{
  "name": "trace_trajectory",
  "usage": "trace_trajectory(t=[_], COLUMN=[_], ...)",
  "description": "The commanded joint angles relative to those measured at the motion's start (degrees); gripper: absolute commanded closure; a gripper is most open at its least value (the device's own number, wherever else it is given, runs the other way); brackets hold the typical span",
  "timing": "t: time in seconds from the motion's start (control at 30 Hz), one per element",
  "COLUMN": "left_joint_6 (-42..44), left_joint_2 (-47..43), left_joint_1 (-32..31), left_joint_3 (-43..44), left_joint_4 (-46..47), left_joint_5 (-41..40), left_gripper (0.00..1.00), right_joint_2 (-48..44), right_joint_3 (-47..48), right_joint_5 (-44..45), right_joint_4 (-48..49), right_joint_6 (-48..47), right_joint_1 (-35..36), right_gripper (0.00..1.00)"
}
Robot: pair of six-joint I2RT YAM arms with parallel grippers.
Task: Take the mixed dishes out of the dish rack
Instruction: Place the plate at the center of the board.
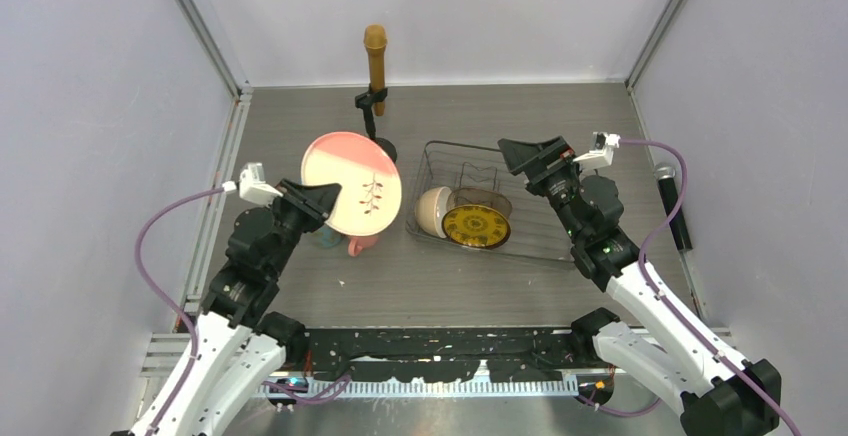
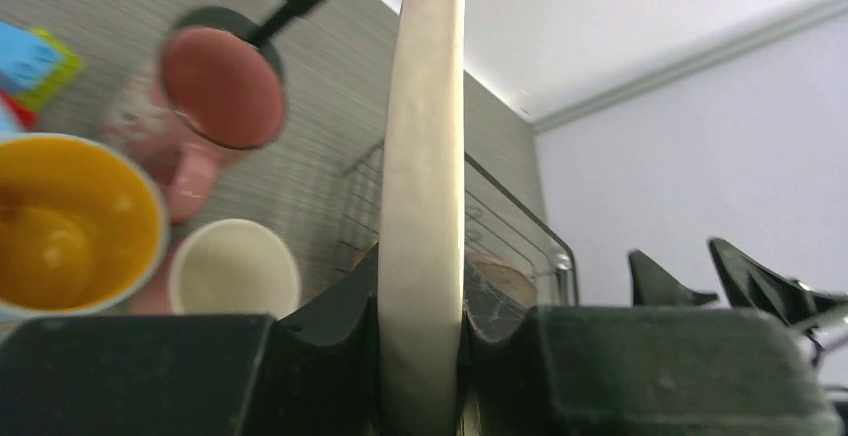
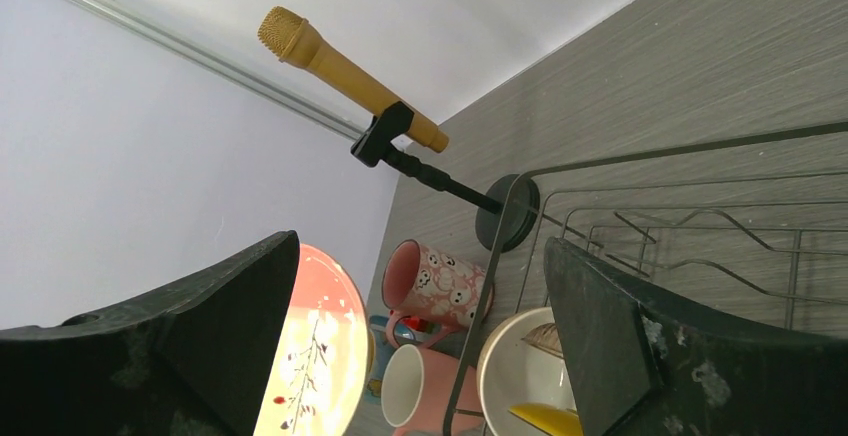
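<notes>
My left gripper is shut on the rim of the large pink-and-cream plate, holding it on edge above the mugs, left of the dish rack. In the left wrist view the plate stands clamped between the jaws of this gripper. Below it sit a pink mug, a yellow-inside mug and a cream-inside mug. The rack holds a cream bowl, a brownish bowl and a small yellow patterned plate. My right gripper hangs open and empty over the rack's back right.
A gold microphone on a black round-based stand rises behind the plate. A black microphone lies along the right wall. Toy blocks lie by the mugs. The right wrist view shows the rack's wire beside the mugs.
</notes>
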Motion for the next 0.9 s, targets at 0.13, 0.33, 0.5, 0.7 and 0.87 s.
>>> trace_trajectory(t=[0.13,0.33,0.5,0.7,0.87], left_joint_6=[5.3,6.1,3.6,3.6,2.8], left_joint_2=[-7.5,-9.0,-6.9,-9.6,-8.0], left_joint_1=[-0.1,-0.1,-0.1,-0.1,-0.1], left_joint_3=[8.8,11.6,15.3,16.2,17.7], left_joint_4=[-7.4,-13.7,-22.3,-23.2,-25.5], left_joint_5=[-20.4,-29.0,-37.2,-42.7,-45.6], left_gripper=[1.00,1.00,1.00,1.00,1.00], right_joint_2=[-1.2,-1.3,-1.5,-1.7,-1.3], right_joint_3=[1.2,1.1,0.5,0.4,0.4], right_joint_5=[1.1,0.7,0.5,-0.1,-0.6], right_joint_4=[-0.6,-0.9,-0.5,-0.4,-0.2], right_joint_6=[-3.0,-3.6,-3.9,-4.6,-4.8], right_joint_1=[0.3,0.3,0.3,0.3,0.2], right_gripper=[0.01,0.01,0.01,0.01,0.01])
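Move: The plate, still pinched by the left hand, seems bound for the bare table left of the mugs, about 18 cm to that hand's left, 5 cm ahead and 27 cm below. All some 22 cm below the hand, the white mug stands about 4 cm ahead and 5 cm right, the blue mug 6 cm ahead and 5 cm left, and the skull mug 14 cm ahead and 2 cm right. From the idle right hand, that bare spot is roughly 55 cm left, level fore and aft, and 28 cm below. The plate stays pinched at its rim and travels level with the left hand, about 15 cm to the left and some 5 cm back, away from the white mug and towards the bare table left of the mugs. All the way the wrist swings counter-clockwise, close to 40 degrees, and rolls its left side up a little. ##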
